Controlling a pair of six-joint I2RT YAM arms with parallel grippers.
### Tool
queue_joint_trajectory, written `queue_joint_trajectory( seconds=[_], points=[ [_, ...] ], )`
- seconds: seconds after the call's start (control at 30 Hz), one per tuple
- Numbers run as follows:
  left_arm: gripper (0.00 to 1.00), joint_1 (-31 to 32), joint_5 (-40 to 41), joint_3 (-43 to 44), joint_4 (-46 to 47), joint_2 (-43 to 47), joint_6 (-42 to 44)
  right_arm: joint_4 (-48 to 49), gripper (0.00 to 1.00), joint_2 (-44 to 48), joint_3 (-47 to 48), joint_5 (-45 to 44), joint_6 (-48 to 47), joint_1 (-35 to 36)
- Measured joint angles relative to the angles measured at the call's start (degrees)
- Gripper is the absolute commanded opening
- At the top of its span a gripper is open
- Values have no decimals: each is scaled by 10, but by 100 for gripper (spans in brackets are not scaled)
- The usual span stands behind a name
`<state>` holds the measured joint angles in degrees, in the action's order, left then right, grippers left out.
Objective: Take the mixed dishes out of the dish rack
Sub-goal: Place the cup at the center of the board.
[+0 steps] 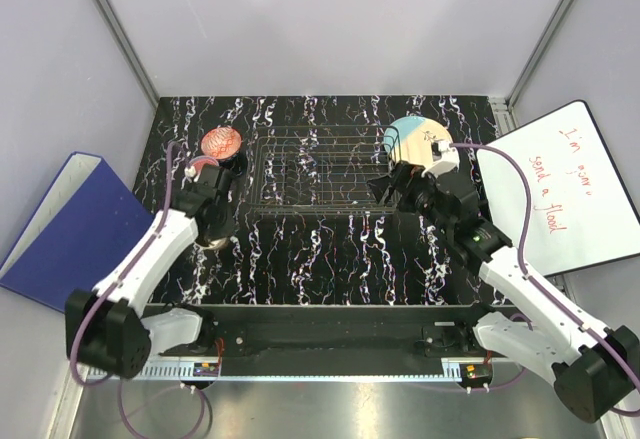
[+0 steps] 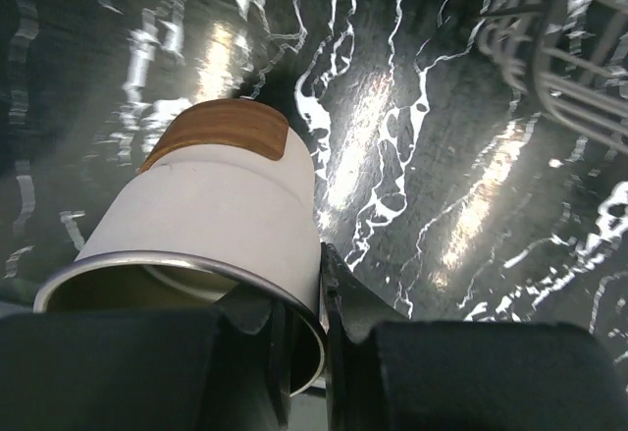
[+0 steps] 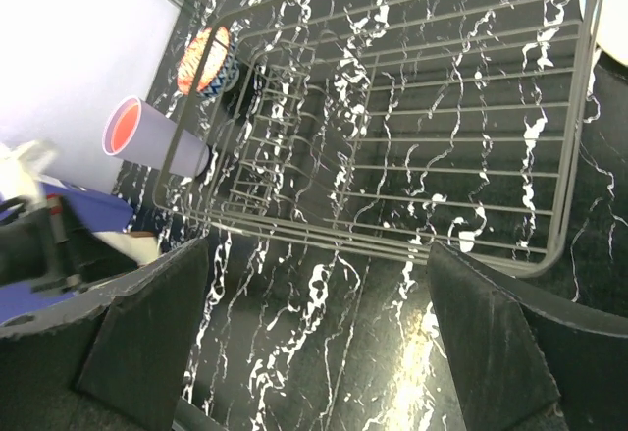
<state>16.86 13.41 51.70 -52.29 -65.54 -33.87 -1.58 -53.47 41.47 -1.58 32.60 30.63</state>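
The dark wire dish rack (image 1: 320, 169) (image 3: 412, 127) lies mid-table, and no dish shows inside it. Left of it my left gripper (image 1: 212, 227) (image 2: 304, 323) is shut on the wall of a whitish cup (image 2: 206, 215) with a brown base, held tilted above the table. Beyond it stand the red-orange bowl (image 1: 221, 142) (image 3: 204, 58) and a lavender cup (image 1: 200, 166) (image 3: 147, 136) with a pink inside. The light-blue-and-cream plate (image 1: 415, 139) rests on the table right of the rack. My right gripper (image 1: 385, 187) (image 3: 314, 343) hangs open at the rack's near right corner, holding nothing.
A blue binder (image 1: 60, 229) leans off the table's left side. A whiteboard (image 1: 565, 184) with red writing lies at the right. Grey enclosure walls close in the back and sides. A corner of the rack (image 2: 569, 48) shows in the left wrist view.
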Motion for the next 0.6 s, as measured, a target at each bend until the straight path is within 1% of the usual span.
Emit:
queue_joint_trajectory(
  seconds=[0.17, 0.27, 0.43, 0.6],
  points=[
    [0, -8, -40, -4, 52, -114, 0, 4, 100, 2, -17, 0, 1, 0],
    [0, -9, -51, 1, 66, -158, 0, 5, 100, 6, -30, 0, 3, 0],
    [0, -17, -60, 30, 86, -202, 3, 4, 100, 15, -42, 0, 4, 0],
    [0, -34, -62, 45, 100, -220, 9, 5, 100, 16, -42, 1, 4, 0]
  ],
)
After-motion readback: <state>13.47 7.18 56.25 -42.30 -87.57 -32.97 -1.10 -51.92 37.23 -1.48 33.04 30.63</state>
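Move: The left hand already holds the white cup by its rim; its set-down spot on the black board is about 5 cm ahead, 2 cm right and 11 cm below. The dish rack's middle is about 12 cm ahead and 23 cm right. The nested purple cup stands some 13 cm ahead and 3 cm left, the red-patterned bowl 17 cm ahead and 1 cm right. From the right hand, the spot is roughly 31 cm left, 3 cm back and 24 cm down. Still pinching the white cup's rim, the left hand lowers it about 6 cm to the board, drifting a little right and forward. It then levels off and carries the cup forward, about 5 cm in all, towards the rack's near-left corner, its fingers tipping some 10 degrees nearer to vertical. The empty right hand, still open, eases down about 2.5 cm. ##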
